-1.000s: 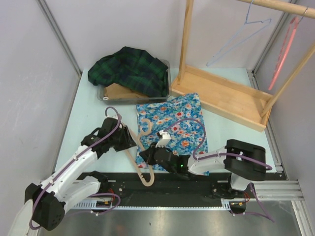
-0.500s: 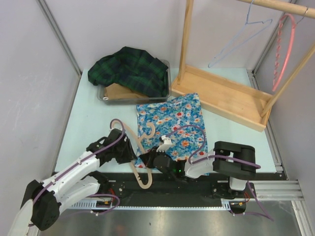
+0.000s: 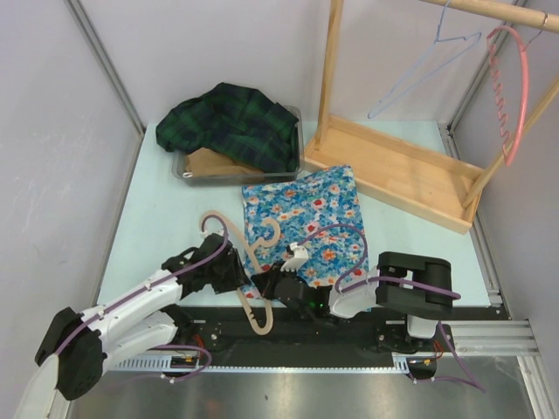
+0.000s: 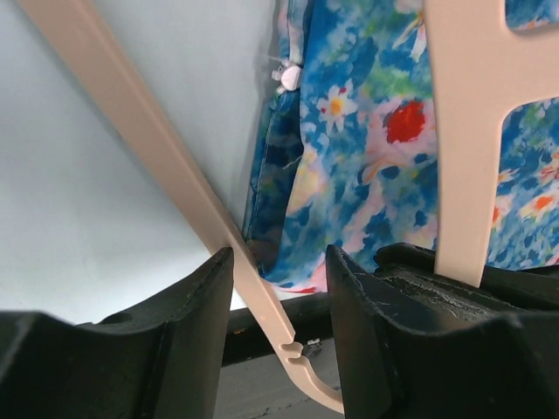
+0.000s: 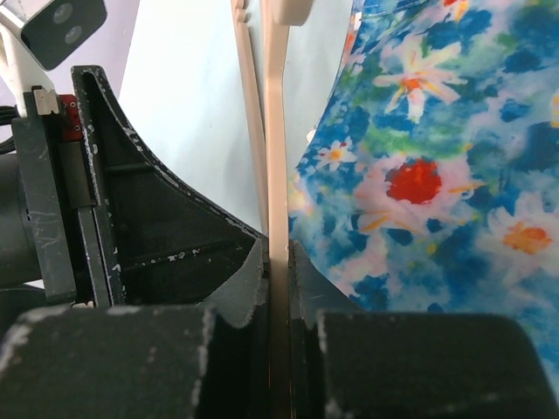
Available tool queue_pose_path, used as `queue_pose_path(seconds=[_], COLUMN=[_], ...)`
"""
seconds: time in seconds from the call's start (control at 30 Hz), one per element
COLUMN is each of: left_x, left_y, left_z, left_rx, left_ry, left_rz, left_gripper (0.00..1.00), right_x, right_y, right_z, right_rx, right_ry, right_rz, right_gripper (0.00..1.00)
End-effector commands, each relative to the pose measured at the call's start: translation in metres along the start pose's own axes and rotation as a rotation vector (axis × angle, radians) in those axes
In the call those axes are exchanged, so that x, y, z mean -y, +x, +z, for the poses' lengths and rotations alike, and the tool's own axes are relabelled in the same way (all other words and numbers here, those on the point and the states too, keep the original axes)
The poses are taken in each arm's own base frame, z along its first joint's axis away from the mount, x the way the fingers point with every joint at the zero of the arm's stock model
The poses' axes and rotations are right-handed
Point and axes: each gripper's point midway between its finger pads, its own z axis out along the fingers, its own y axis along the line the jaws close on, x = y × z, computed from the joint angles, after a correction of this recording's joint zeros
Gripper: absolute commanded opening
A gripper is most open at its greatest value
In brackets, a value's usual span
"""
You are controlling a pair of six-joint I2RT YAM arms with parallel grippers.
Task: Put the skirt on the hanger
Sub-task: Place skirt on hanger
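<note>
The blue floral skirt (image 3: pixel 306 205) lies flat on the table, also filling the left wrist view (image 4: pixel 367 131) and the right wrist view (image 5: pixel 437 175). A beige plastic hanger (image 3: pixel 251 262) lies across the skirt's near-left corner, hook (image 3: pixel 210 218) pointing right. My right gripper (image 3: pixel 267 284) is shut on one flat strip of the hanger (image 5: pixel 276 131), pinched between its pads (image 5: pixel 277 253). My left gripper (image 3: pixel 234 272) stands open around the hanger's slanted arm (image 4: pixel 157 148), which passes between the fingers (image 4: pixel 279 262) close to the left one.
A tray (image 3: pixel 185 171) at the back holds a dark green plaid cloth (image 3: pixel 231 122) and a brown board. A wooden rack (image 3: pixel 393 166) stands at the back right, with a lilac wire hanger (image 3: pixel 424 65) and a pink hanger (image 3: pixel 515 87) on its rail.
The left gripper has drawn nearer the table's front edge. The hanger has shifted with it. The pink hanger on the rail has swung round.
</note>
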Motion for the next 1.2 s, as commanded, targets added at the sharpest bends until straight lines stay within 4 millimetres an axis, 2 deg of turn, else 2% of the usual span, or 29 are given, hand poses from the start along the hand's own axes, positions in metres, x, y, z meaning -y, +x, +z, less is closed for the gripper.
queue_pose_path(seconds=[0.0, 0.17, 0.23, 0.5, 0.67, 0.7, 0.73, 0.8, 0.9, 0.93, 0.97, 1.17], left_x=[0.012, 0.02, 0.023, 0.018, 0.012, 0.017, 0.017, 0.019, 0.015, 0.016, 0.018, 0.046], left_y=[-0.011, -0.033, -0.035, -0.019, -0.009, -0.005, -0.002, 0.01, 0.017, 0.015, 0.012, -0.012], left_z=[0.002, -0.025, -0.027, -0.005, 0.001, 0.001, 0.003, 0.005, 0.007, 0.005, 0.0, -0.036], left_rx=[0.049, 0.163, 0.173, 0.099, 0.066, 0.046, 0.03, -0.027, -0.063, -0.058, -0.051, 0.02], left_ry=[0.022, 0.044, 0.06, 0.045, 0.04, 0.068, 0.072, 0.096, 0.069, 0.068, 0.064, 0.125], left_rz=[-0.015, -0.021, -0.017, -0.011, -0.008, -0.006, -0.005, 0.0, 0.015, 0.018, 0.02, 0.035], left_gripper=[0.51, 0.49, 0.49, 0.43, 0.38, 0.36, 0.3, 0.26, 0.13, 0.04, 0.0, 0.0], right_x=[-0.005, -0.003, 0.0, 0.008, 0.009, 0.01, 0.01, 0.013, 0.016, 0.015, 0.018, 0.015], right_y=[-0.001, -0.003, -0.003, 0.0, -0.001, -0.001, -0.002, -0.004, -0.011, -0.014, -0.017, -0.027], right_z=[0.001, 0.0, 0.0, 0.004, 0.005, 0.005, 0.005, 0.006, 0.008, 0.007, 0.007, 0.005], right_rx=[0.014, 0.016, 0.015, 0.002, 0.003, 0.005, 0.008, 0.016, 0.03, 0.035, 0.043, 0.082], right_ry=[-0.018, -0.007, 0.003, 0.025, 0.029, 0.031, 0.033, 0.047, 0.054, 0.054, 0.063, 0.057], right_rz=[0.01, 0.006, 0.002, 0.033, 0.04, 0.041, 0.04, 0.038, 0.018, 0.007, -0.02, -0.139], right_gripper=[0.0, 0.0, 0.0, 0.0, 0.0, 0.0, 0.0, 0.0, 0.0, 0.0, 0.0, 0.0])
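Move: The near left corner of the skirt lies almost under the left hand's half-open fingers, about 1 cm back, 1 cm right and 2 cm lower. The hanger's long bar slants past these fingers, its middle some 4 cm ahead, 3 cm left and slightly below; its hook is about 12 cm ahead and 5 cm right, roughly level with the hand. From the right hand, which already grips the hanger, that corner is about 4 cm left, 3 cm back and 4 cm below. The left fingers shut on the skirt's near left corner beside the hanger bar and pinch the cloth. The hand first lifts about 2.5 cm with a little forward drift, then dips down and back some 3 cm onto the corner as the fingers close, and starts to rise at the end. The right hand keeps its hold on the hanger and finally eases about 1.5 cm forward and right. ##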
